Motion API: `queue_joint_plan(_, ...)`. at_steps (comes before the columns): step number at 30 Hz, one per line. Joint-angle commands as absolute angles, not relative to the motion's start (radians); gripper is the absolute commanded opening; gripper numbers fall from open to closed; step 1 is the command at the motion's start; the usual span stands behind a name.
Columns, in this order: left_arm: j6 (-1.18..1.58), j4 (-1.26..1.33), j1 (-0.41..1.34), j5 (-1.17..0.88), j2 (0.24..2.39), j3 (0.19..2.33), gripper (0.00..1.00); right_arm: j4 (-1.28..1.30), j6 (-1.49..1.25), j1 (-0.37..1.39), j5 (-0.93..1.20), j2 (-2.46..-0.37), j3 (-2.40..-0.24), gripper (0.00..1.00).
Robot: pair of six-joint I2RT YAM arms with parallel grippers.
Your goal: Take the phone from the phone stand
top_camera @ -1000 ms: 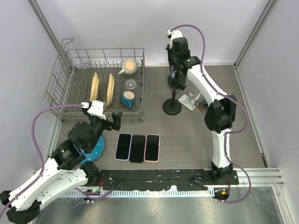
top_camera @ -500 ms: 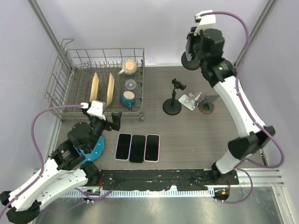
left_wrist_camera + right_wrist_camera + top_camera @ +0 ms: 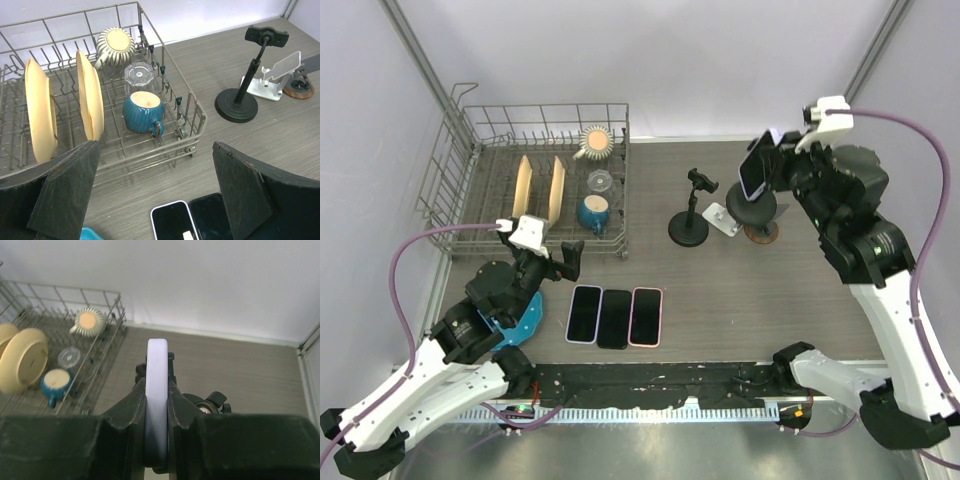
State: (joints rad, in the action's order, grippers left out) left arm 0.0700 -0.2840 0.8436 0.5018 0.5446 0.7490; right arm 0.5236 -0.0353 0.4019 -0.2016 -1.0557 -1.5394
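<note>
A phone in a pale lavender case (image 3: 752,170) is in the air, edge-on between the fingers of my right gripper (image 3: 758,183). In the right wrist view both pads press the phone's (image 3: 157,385) flat sides, so that gripper (image 3: 157,412) is shut on it. The black phone stand (image 3: 689,228) stands left of and below the phone, with its clamp (image 3: 700,181) empty. The left wrist view shows the same stand (image 3: 236,105) at the far right. My left gripper (image 3: 552,262) is open, low over the table by the dish rack, with nothing between its fingers (image 3: 65,195).
Three phones (image 3: 615,317) lie side by side on the table in front of the left gripper. A wire dish rack (image 3: 470,150) holds plates, a teal mug (image 3: 593,211) and a glass. A white stand (image 3: 725,218) and a round wooden puck (image 3: 763,234) sit under the right gripper.
The right arm rose from behind the black stand and swung to the right and nearer, carrying the phone with a second black stand attached to it. The left arm has not moved.
</note>
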Motion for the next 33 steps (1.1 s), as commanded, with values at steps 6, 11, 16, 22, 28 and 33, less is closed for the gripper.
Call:
queue_joint_plan(6, 0.061, -0.232, 0.841, 0.439, 0.577, 0.75, 1.0, 0.476, -0.141, 0.407, -0.014, -0.841, -1.255, 0.01)
queue_joint_plan(11, 0.054, -0.23, 0.841, 0.391, 0.595, 0.75, 1.0, 0.41, -0.187, 0.407, 0.066, -0.79, -1.089, 0.01)
queue_joint_plan(16, 0.048, -0.229, 0.839, 0.371, 0.603, 0.749, 1.0, 0.27, -0.206, 0.407, 0.118, -0.784, -0.937, 0.01)
queue_joint_plan(22, 0.035, -0.224, 0.841, 0.368, 0.603, 0.746, 1.0, 0.172, -0.203, 0.407, 0.19, -0.822, -0.861, 0.01)
queue_joint_plan(28, 0.028, -0.216, 0.839, 0.351, 0.595, 0.741, 1.0, 0.112, -0.206, 0.408, 0.204, -0.836, -0.81, 0.01)
queue_joint_plan(33, 0.028, -0.215, 0.841, 0.334, 0.604, 0.741, 1.0, 0.118, -0.207, 0.408, 0.212, -0.833, -0.796, 0.01)
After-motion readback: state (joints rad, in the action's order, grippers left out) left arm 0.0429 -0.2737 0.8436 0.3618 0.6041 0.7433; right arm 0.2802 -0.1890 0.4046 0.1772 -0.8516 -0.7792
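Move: The right hand holds the phone with its stand hanging from it; the clear table it goes to lies some 5 cm back, 7 left and 41 below. From that spot the emptied black stand is about 16 cm farther out and 6 left, the white stand 18 farther out and 3 right, the pink-rimmed phone 7 nearer and 17 left. From the left hand, the held phone lies some 14 cm ahead, 35 right and 16 above. Right hand, still pinching the phone, sinks some 23 cm and left towards clear table; open left eases right. ##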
